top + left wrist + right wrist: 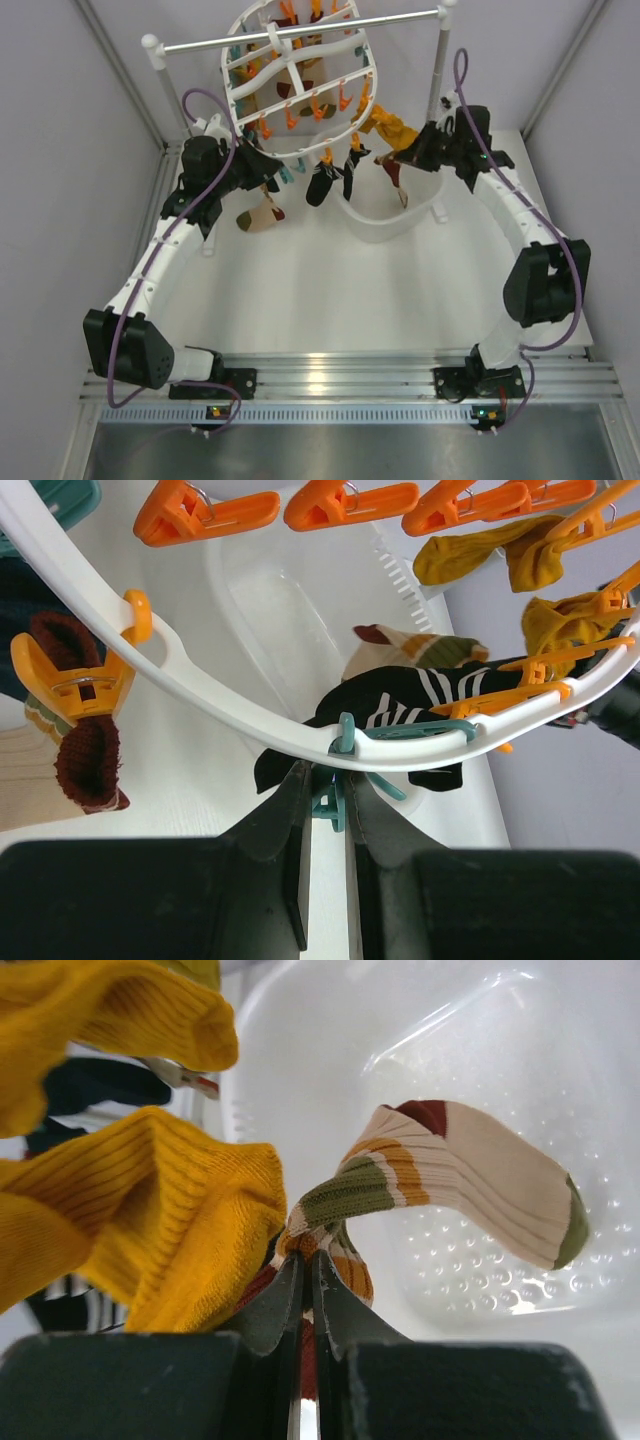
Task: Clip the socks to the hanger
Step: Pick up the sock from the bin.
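Observation:
The white hanger [229, 70] hangs from the rail at the back, with socks clipped along its near rim [200, 688]. My left gripper [328, 780] is just under that rim, shut on a dangling teal clip [334, 802]. Behind the clip hangs a black sock with white stripes [400, 695]. A dark red-brown sock [88, 765] hangs from an orange clip [68, 680]. My right gripper [308, 1258] is shut on the cuff of a tan striped sock [480, 1175], close beside the mustard socks [180, 1210]. The top view shows the right gripper [408, 160] by the hanger's right side.
A white plastic tub [392, 228] stands on the table under the hanger's near right part. The silver rail [300, 30] spans two white posts at the back. Several orange clips [345, 502] dangle along the frame. Grey walls stand on both sides.

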Motion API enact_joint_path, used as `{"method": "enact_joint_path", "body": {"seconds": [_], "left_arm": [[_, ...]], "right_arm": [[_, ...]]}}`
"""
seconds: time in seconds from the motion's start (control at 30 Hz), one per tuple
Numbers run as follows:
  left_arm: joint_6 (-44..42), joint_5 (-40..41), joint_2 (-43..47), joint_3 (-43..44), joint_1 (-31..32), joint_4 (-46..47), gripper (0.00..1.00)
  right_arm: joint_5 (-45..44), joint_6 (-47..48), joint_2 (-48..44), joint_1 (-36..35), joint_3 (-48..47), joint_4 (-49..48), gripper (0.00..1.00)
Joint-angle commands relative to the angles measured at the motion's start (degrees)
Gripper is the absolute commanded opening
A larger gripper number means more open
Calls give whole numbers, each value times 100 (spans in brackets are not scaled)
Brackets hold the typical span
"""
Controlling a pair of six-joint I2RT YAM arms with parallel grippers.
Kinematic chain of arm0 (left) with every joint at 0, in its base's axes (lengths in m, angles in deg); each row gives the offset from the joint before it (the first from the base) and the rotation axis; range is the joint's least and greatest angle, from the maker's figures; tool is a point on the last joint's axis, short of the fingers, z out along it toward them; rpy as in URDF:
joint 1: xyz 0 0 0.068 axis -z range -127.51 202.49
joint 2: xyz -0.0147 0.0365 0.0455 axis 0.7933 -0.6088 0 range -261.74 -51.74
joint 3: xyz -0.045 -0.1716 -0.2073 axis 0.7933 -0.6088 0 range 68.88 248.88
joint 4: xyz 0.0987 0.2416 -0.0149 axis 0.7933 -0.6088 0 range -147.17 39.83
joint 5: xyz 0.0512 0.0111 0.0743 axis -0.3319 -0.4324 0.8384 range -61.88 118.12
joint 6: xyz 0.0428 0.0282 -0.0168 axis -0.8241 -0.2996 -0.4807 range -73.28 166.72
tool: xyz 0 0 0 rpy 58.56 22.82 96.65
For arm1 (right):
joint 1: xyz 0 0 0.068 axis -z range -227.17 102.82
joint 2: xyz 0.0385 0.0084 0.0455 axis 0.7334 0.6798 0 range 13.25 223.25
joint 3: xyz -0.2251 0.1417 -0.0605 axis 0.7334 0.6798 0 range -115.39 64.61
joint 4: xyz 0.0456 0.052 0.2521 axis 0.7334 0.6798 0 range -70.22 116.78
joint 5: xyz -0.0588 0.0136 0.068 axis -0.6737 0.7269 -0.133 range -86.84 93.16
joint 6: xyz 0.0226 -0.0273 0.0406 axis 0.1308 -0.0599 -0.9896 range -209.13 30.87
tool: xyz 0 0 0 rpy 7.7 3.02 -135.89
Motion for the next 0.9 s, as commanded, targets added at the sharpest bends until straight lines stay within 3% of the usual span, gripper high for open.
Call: {"method": "enact_joint_path", "body": {"seconds": [0.0,0.17,0.43,0.7,0.87], "left_arm": [[96,321,15,160,-133,692,0],[140,233,33,142,-133,754,0],[149,215,121,54,-142,825,0],[123,92,200,10,-151,807,0],[35,66,253,36,-151,772,0]], "right_arm": [[199,-948,-748,95,222,-285,0],[568,-1187,-1450,86,512,-99,0],[270,-466,-2023,95,732,2185,0],[323,-659,-2989,-90,1804,1704,0],[560,-808,-2903,-466,1184,1273,0]]}}
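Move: The striped sock is already pinched in the right gripper; its destination, the teal clip between the left gripper's shut fingers, lies about 28 cm left of the right hand, some 6 cm back and 5 cm higher. The mustard sock hangs close by, about 4 cm left, 4 cm ahead and 4 cm up. The near black sock is some 11 cm left and 5 cm back, about level. The bin's middle is about 10 cm below and 3 cm left, neither ahead nor back. Keep the right gripper shut on the striped sock and pull it back towards the base about 17 cm, away from the mustard sock and out over the bin's near side. Arc it: rise some 6 cm at first, then sink about as far, tipping the fingers down roughly 15 degrees. Hold the left gripper still on the teal clip. ##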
